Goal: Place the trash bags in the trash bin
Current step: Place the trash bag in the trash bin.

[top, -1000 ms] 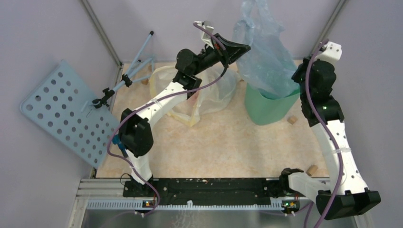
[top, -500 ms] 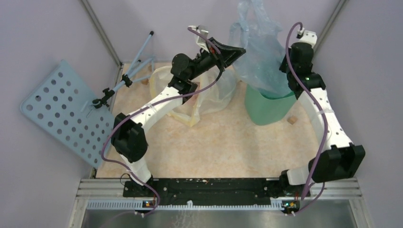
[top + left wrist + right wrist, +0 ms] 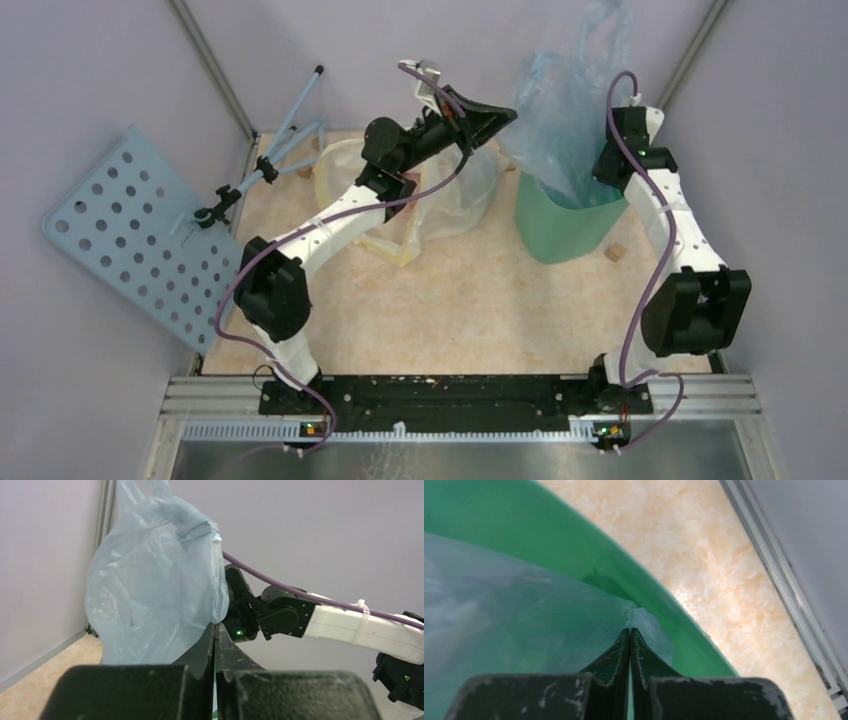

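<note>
The pale-blue see-through trash bag [image 3: 565, 105] stands tall out of the mint-green trash bin [image 3: 560, 228] at the back right, its top leaning right. My left gripper [image 3: 508, 112] is shut, with its tip [image 3: 215, 626] at the bag's [image 3: 150, 590] left edge. Whether any film is pinched between the fingers does not show. My right arm's wrist [image 3: 625, 150] hangs over the bin's right rim. The right gripper [image 3: 630, 630] is shut and points down inside the bin [image 3: 664, 605], its tips against the bag's film [image 3: 524, 610].
A whitish bag with a yellow rim [image 3: 440, 195] lies under my left arm. A pale-blue perforated board [image 3: 130, 235] leans at the left beside a blue rod stand [image 3: 285, 130]. A small wooden block [image 3: 614, 252] lies by the bin. Metal posts frame the back corners.
My right arm swung in from the right edge and lowered its shut gripper into the bin. The bag's top shifted to the right. The left gripper barely moved.
</note>
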Controlling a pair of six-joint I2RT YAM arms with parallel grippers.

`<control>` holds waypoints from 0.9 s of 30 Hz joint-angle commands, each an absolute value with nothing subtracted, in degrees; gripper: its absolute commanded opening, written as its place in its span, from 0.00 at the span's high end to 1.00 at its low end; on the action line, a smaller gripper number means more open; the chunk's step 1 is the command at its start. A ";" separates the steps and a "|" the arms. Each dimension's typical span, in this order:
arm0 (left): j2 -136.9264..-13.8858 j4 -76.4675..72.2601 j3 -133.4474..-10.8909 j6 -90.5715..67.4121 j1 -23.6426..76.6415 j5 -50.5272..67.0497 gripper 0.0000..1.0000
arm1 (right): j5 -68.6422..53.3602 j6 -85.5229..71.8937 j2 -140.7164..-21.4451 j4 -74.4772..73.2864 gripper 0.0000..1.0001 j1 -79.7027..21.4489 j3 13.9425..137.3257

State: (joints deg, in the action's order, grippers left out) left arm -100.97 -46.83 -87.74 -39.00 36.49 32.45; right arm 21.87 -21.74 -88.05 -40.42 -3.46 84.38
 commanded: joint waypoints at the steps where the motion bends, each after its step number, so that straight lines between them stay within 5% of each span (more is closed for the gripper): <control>1: -102.86 -49.59 -87.84 -39.53 36.66 32.66 1.00 | 24.41 -26.04 -90.32 -40.13 1.00 -2.99 84.59; 11: -107.31 -48.44 -89.98 -39.60 36.69 32.50 1.00 | 22.21 -16.25 -74.52 -37.84 0.99 -3.03 88.81; 18: -109.92 -50.03 -93.45 -43.12 37.50 34.70 1.00 | 8.92 -9.42 -62.71 -26.85 0.52 -3.04 82.13; 27: -108.61 -47.76 -94.42 -42.05 39.00 33.66 1.00 | 7.83 -12.86 -66.84 -26.94 0.25 -3.02 92.01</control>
State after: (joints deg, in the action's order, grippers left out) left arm -110.43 -46.33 -92.20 -41.98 38.28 33.58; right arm 7.86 -11.16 -64.18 -28.62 -2.94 87.50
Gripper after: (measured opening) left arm 0.004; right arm 0.701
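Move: My right hand, fingers shut, is down at the bin's mouth: the trash bin's middle lies about 5 cm to its left, level ahead and some 9 cm below. The blue trash bag bulges up out of it, its middle about 9 cm left, 3 cm back and 15 cm above. From my left hand, the bin is some 13 cm right, 6 cm ahead and 33 cm lower; the blue bag is 8 cm right, 4 cm ahead and 8 cm lower, and the white bag 15 cm left, 10 cm ahead, 38 cm below. I press my right hand another 2 cm down inside the bin's right side, then lift it clear by some 23 cm, drawing back about 6 cm; its fingers tip up some 35 degrees, swing left and spread wide facing the blue bag. Meanwhile my left hand, still shut on the bag's near edge, sinks about 6 cm towards the bin, going right and a little forward, then eases up slightly. ##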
